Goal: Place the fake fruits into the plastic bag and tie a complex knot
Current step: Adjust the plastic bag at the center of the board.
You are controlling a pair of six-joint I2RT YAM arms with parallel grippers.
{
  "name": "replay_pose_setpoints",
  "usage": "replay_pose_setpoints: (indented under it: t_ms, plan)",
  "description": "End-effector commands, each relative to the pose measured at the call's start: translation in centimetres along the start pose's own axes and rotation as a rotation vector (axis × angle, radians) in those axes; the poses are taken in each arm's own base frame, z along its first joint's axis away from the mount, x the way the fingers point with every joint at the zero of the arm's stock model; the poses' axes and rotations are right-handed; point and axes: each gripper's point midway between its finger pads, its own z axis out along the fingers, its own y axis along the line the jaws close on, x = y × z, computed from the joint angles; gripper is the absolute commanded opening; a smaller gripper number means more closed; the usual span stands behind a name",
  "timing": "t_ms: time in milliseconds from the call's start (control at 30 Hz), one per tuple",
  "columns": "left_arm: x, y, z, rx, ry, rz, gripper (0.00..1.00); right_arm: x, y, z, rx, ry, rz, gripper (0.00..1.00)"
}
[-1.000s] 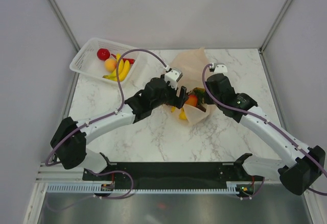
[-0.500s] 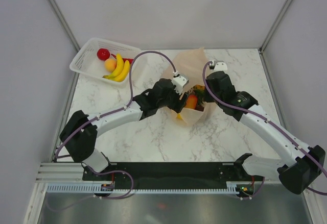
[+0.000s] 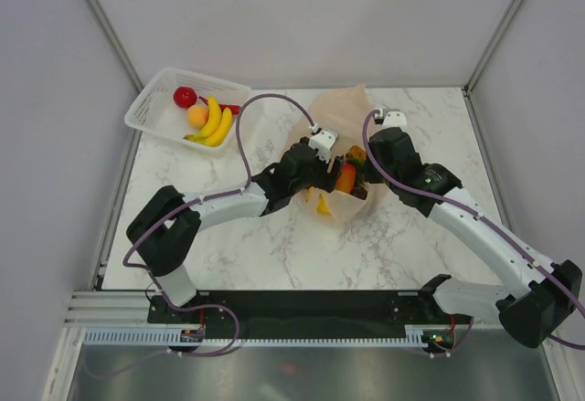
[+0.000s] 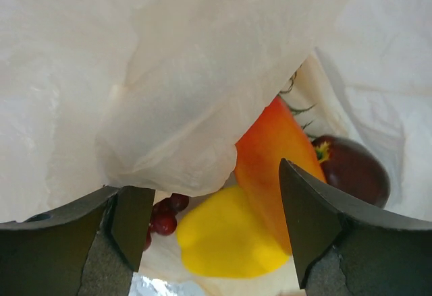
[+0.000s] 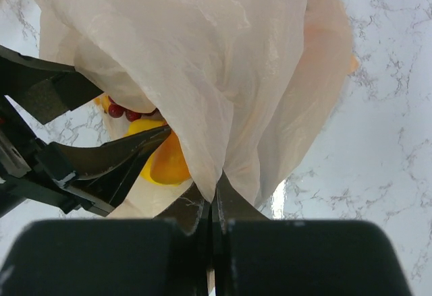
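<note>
The peach plastic bag (image 3: pixel 340 113) lies at the table's middle back, its mouth toward the arms. My right gripper (image 3: pixel 370 174) is shut on the bag's rim (image 5: pixel 223 60), holding it up; the film is pinched at the right gripper's tips (image 5: pixel 214 183). My left gripper (image 3: pixel 331 180) stands open inside the mouth (image 4: pixel 208 181). Below and between its fingers lie a yellow fruit (image 4: pixel 223 239), an orange fruit (image 4: pixel 277 148), a dark plum (image 4: pixel 354 171) and purple grapes (image 4: pixel 162 218). A fold of the bag (image 4: pixel 189 73) hangs over them. No knot shows.
The white lattice basket (image 3: pixel 151 109) stands at the back left with a red apple (image 3: pixel 185 97), a peach (image 3: pixel 196 115), bananas (image 3: pixel 215 120) and a red chili (image 3: pixel 233 109). Grey walls close the marble table (image 3: pixel 274 246) on three sides.
My left arm has swung right and pushed its gripper deeper into the bag's mouth. The right gripper has kept its hold on the rim.
</note>
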Motion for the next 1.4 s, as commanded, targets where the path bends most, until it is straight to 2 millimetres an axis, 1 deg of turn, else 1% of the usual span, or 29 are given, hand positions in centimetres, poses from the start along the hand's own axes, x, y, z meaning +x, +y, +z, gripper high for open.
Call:
replay_pose_setpoints:
  t_ms: [0, 133, 167, 200, 233, 267, 333, 433, 500, 600, 633, 667, 733, 767, 800, 833, 867, 900, 933, 967, 1000, 1033, 1133, 1167, 1200, 1267, 1300, 1333, 1367]
  plan:
    - [-5.1, -0.3, 0.2, 0.001, -0.254, -0.057, 0.78, -1.6, 0.5, -0.7, -0.025, -0.042, 0.019, 0.0]
    - [-6.7, -0.6, 0.1, 0.027, -0.356, -0.046, 0.7, -1.5, 0.6, -0.6, -0.026, -0.038, 0.016, 0.0]
    - [-7.1, -0.7, -0.2, 0.036, -0.378, -0.039, 0.56, -1.5, 0.6, -0.7, -0.027, -0.037, 0.018, 0.0]
    - [-8.2, -0.7, -0.7, 0.038, -0.432, -0.027, 0.46, -1.5, 0.4, -0.6, -0.022, -0.039, 0.018, 0.0]
    - [-8.3, -0.6, -1.1, 0.036, -0.445, -0.018, 0.38, -1.4, 0.4, -0.7, -0.023, -0.038, 0.016, 0.0]
    - [-8.6, -0.6, -1.3, 0.042, -0.458, -0.008, 0.19, -1.3, 0.3, -0.7, -0.021, -0.037, 0.014, 0.0]
    - [-9.1, -0.8, -1.6, 0.054, -0.448, 0.03, 0.04, -1.3, 0.2, -0.8, -0.02, -0.038, 0.016, 0.0]
    - [-9.0, -1.6, -1.9, 0.098, -0.391, 0.061, 0.02, -1.5, 0.4, -0.8, -0.028, -0.038, 0.014, 0.0]
    - [-9.4, -2.0, -2.8, 0.135, -0.379, 0.069, 0.02, -1.6, 0.6, -0.7, -0.036, -0.035, 0.013, 0.0]
    - [-9.4, -2.0, -4.9, 0.148, -0.335, 0.069, 0.02, -1.7, 1.8, -0.9, -0.101, -0.018, -0.009, 0.0]
    - [-8.3, -2.2, -5.5, 0.172, -0.284, 0.073, 0.02, -1.7, 2.8, -1.2, -0.162, -0.003, -0.027, 0.0]
    - [-9.4, -2.3, -7.1, 0.178, -0.302, 0.067, 0.02, -1.6, 3.2, -1.4, -0.187, 0.006, -0.035, 0.0]
    - [-9.4, -2.1, -8.5, 0.177, -0.274, 0.055, 0.02, -1.7, 4.2, -1.8, -0.237, 0.016, -0.059, 0.0]
    - [-8.6, -1.8, -9.2, 0.169, -0.228, 0.052, 0.02, -1.6, 4.7, -2.1, -0.275, 0.028, -0.077, 0.0]
    - [-9.2, -1.6, -10.6, 0.164, -0.23, 0.042, 0.02, -1.8, 5.0, -2.2, -0.289, 0.024, -0.083, 0.0]
    - [-9.7, -1.4, -11.3, 0.154, -0.229, 0.038, 0.02, -2.5, 5.2, -2.5, -0.299, 0.007, -0.09, 0.0]
    - [-9.0, -1.3, -11.9, 0.153, -0.188, 0.039, 0.02, -3.1, 5.0, -2.4, -0.28, -0.01, -0.103, 0.0]
    - [-9.8, -0.9, -13.0, 0.133, -0.207, 0.033, 0.02, -3.7, 4.9, -2.4, -0.268, -0.023, -0.108, 0.0]
    - [-10.2, -0.6, -13.4, 0.119, -0.217, 0.025, 0.02, -4.7, 5.1, -2.1, -0.258, -0.034, -0.119, 0.0]
    - [-9.6, -0.4, -13.7, 0.111, -0.192, 0.023, 0.02, -5.0, 5.1, -1.8, -0.242, -0.033, -0.127, 0.0]
    - [-9.5, -0.2, -14.3, 0.104, -0.186, 0.016, 0.02, -6.2, 5.1, -1.6, -0.226, -0.052, -0.136, 0.0]
    - [-9.4, 0.1, -14.4, 0.09, -0.18, 0.012, 0.02, -5.7, 5.2, -0.2, -0.206, -0.017, -0.149, 0.0]
    - [-8.1, 0.3, -14.5, 0.08, -0.145, 0.001, 0.02, -5.2, 6.0, 1.0, -0.215, 0.027, -0.152, 0.02]
    - [-7.6, 0.3, -14.4, 0.082, -0.136, -0.007, 0.02, -5.0, 6.3, 1.0, -0.232, 0.036, -0.152, 0.05]
    - [-7.2, 0.3, -14.3, 0.083, -0.128, -0.011, 0.02, -4.8, 6.6, 0.8, -0.254, 0.037, -0.148, 0.19]
    - [-5.7, 0.5, -14.0, 0.076, -0.099, -0.012, 0.02, -4.4, 6.8, -0.2, -0.286, 0.026, -0.14, 0.37]
    - [-5.2, 0.6, -13.9, 0.072, -0.09, -0.011, 0.02, -4.0, 7.2, -0.8, -0.3, 0.024, -0.15, 0.5]
    - [-4.4, 0.8, -13.6, 0.064, -0.079, -0.009, 0.02, -4.2, 7.2, -1.8, -0.294, 0.008, -0.16, 0.57]
    - [-3.6, 1.1, -13.3, 0.056, -0.063, -0.009, 0.02, -3.2, 8.5, -3.2, -0.317, 0.022, -0.198, 0.66]
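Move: The left hand is open at the bag's left rim, whose film hangs between its fingers about 2 cm ahead, 1 cm right and 3 cm up. From that hand the mango is roughly 3 cm ahead, 3 cm right; the yellow fruit 2 cm back, 2 cm left; the dark fruit level, 6 cm right, all 6 to 8 cm below. The right hand already holds the right rim; from it the mango is some 5 cm ahead, 5 cm left and 13 cm down. The left fingers shut on the bag's left rim while easing up about 4 cm, then haul it up, back and left, some 8 cm each way, rising about 10 cm more before sinking 4. The right hand, at first still, keeps its pinch as it carries the right rim about 6 cm left and a little forward, rising then dipping, and finally opens over halfway. ##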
